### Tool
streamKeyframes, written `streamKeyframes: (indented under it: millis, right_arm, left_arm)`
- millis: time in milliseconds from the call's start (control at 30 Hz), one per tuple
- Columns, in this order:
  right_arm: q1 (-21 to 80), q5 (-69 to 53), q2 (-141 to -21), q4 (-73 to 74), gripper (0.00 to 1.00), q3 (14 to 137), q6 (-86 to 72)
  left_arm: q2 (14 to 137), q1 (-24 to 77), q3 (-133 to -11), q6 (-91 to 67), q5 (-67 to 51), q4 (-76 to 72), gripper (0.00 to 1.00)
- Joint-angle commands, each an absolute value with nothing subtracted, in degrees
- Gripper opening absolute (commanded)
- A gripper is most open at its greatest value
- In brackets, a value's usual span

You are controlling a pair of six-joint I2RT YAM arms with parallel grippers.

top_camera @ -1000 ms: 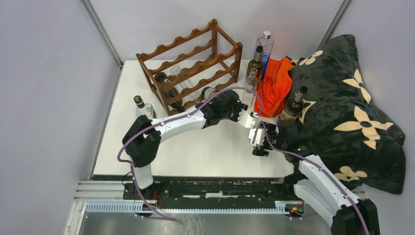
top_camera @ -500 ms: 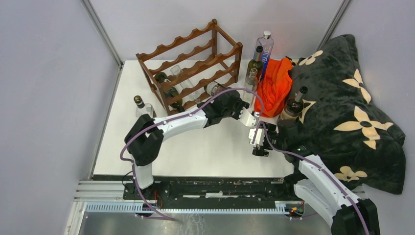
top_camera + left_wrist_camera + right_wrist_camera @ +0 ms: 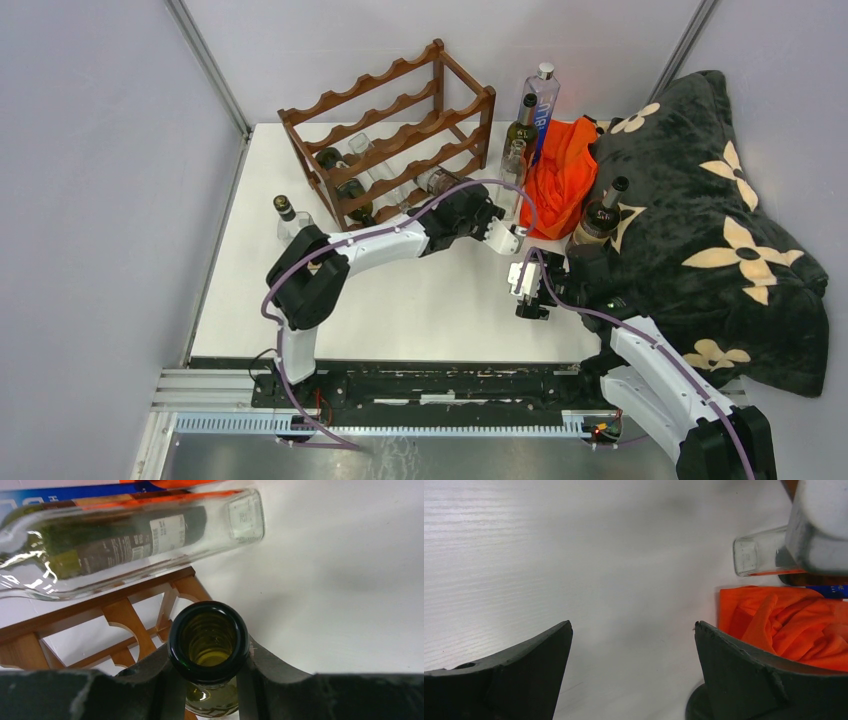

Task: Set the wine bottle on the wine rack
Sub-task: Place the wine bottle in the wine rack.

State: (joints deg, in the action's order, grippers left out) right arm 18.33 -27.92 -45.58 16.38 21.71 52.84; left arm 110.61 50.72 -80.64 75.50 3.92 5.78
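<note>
My left gripper (image 3: 208, 652) is shut on the neck of a green wine bottle (image 3: 208, 640), whose open mouth faces the wrist camera. From above, that gripper (image 3: 447, 198) sits at the right front end of the reddish-brown wine rack (image 3: 400, 110), and the held bottle's body (image 3: 432, 181) reaches in at the lower tier. A rack rail and post (image 3: 120, 615) show just behind the bottle. My right gripper (image 3: 530, 298) hovers open over the bare table, with nothing between its fingers (image 3: 524, 665).
Several bottles lie in the rack (image 3: 345, 170). A clear bottle (image 3: 515, 160), a dark green one (image 3: 521, 125) and a tall blue one (image 3: 541, 100) stand by an orange cloth (image 3: 565, 170). Another bottle (image 3: 288, 214) stands left of the rack; one (image 3: 598, 217) stands beside the black blanket (image 3: 710, 230).
The left arm has shifted slightly back, bringing the held bottle closer into the rack's lower tier. The right arm has not moved.
</note>
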Motion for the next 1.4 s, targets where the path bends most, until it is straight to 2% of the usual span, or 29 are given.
streamKeyframes:
  millis: [0,433,733,933,1100,1167,1200,1233,1367]
  right_arm:
    - [18.59,-27.93,-45.32,14.68,0.98,21.87,53.35]
    - [18.58,-27.86,-45.52,14.78,0.98,21.74,53.35]
    - [18.61,-27.81,-45.79,14.77,0.98,21.79,53.44]
    - [18.57,-27.8,-45.93,14.9,0.98,21.83,53.53]
    - [18.63,-27.82,-45.9,14.86,0.98,21.82,53.53]
    - [18.63,-27.83,-45.93,14.86,0.98,21.83,53.53]
    - [18.67,-27.85,-45.92,14.85,0.98,21.87,53.53]
    - [18.7,-27.76,-45.83,14.86,0.98,21.8,53.53]
    - [18.59,-27.74,-45.81,14.9,0.98,21.88,53.53]
  left_arm:
    - [111.05,48.55,-83.97,78.25,4.75,-2.72,0.02]
    - [114.08,43.34,-80.62,75.47,0.27,-9.4,0.03]
    - [116.47,39.47,-79.92,74.74,-3.1,-12.73,0.16]
    - [116.6,38.41,-77.53,73.93,-3.26,-14.15,0.42]
    - [115.84,38.41,-75.2,73.24,-3.58,-15.55,0.58]
    - [115.37,38.42,-74.72,72.34,-3.67,-15.64,0.77]
    - [114.95,38.45,-74.51,71.88,-3.69,-15.64,0.97]
    - [114.45,38.53,-74.28,71.38,-3.89,-15.64,0.99]
    - [111.38,38.95,-72.66,68.72,-4.52,-16.5,1.0]
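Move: My left hand still holds the wine bottle by its neck, with its base already poking into the rack. The lower slot it is bound for lies about 10 cm ahead, 13 cm left and 8 cm below. The clear bottle already lying in the rack is roughly 8 cm left of that slot, level with it. The standing clear bottle is some 6 cm ahead and 4 cm right of my hand. From my right hand the slot is about 26 cm ahead, 22 cm left and 2 cm down. With the neck still pinched, I push the bottle base-first deeper into the rack, my left hand going forward about 8 cm and left some 4 cm while sinking gradually, away from the standing clear bottle. I then ease farther left and down another couple of centimetres as I spread my fingers wide and let go of the neck. ##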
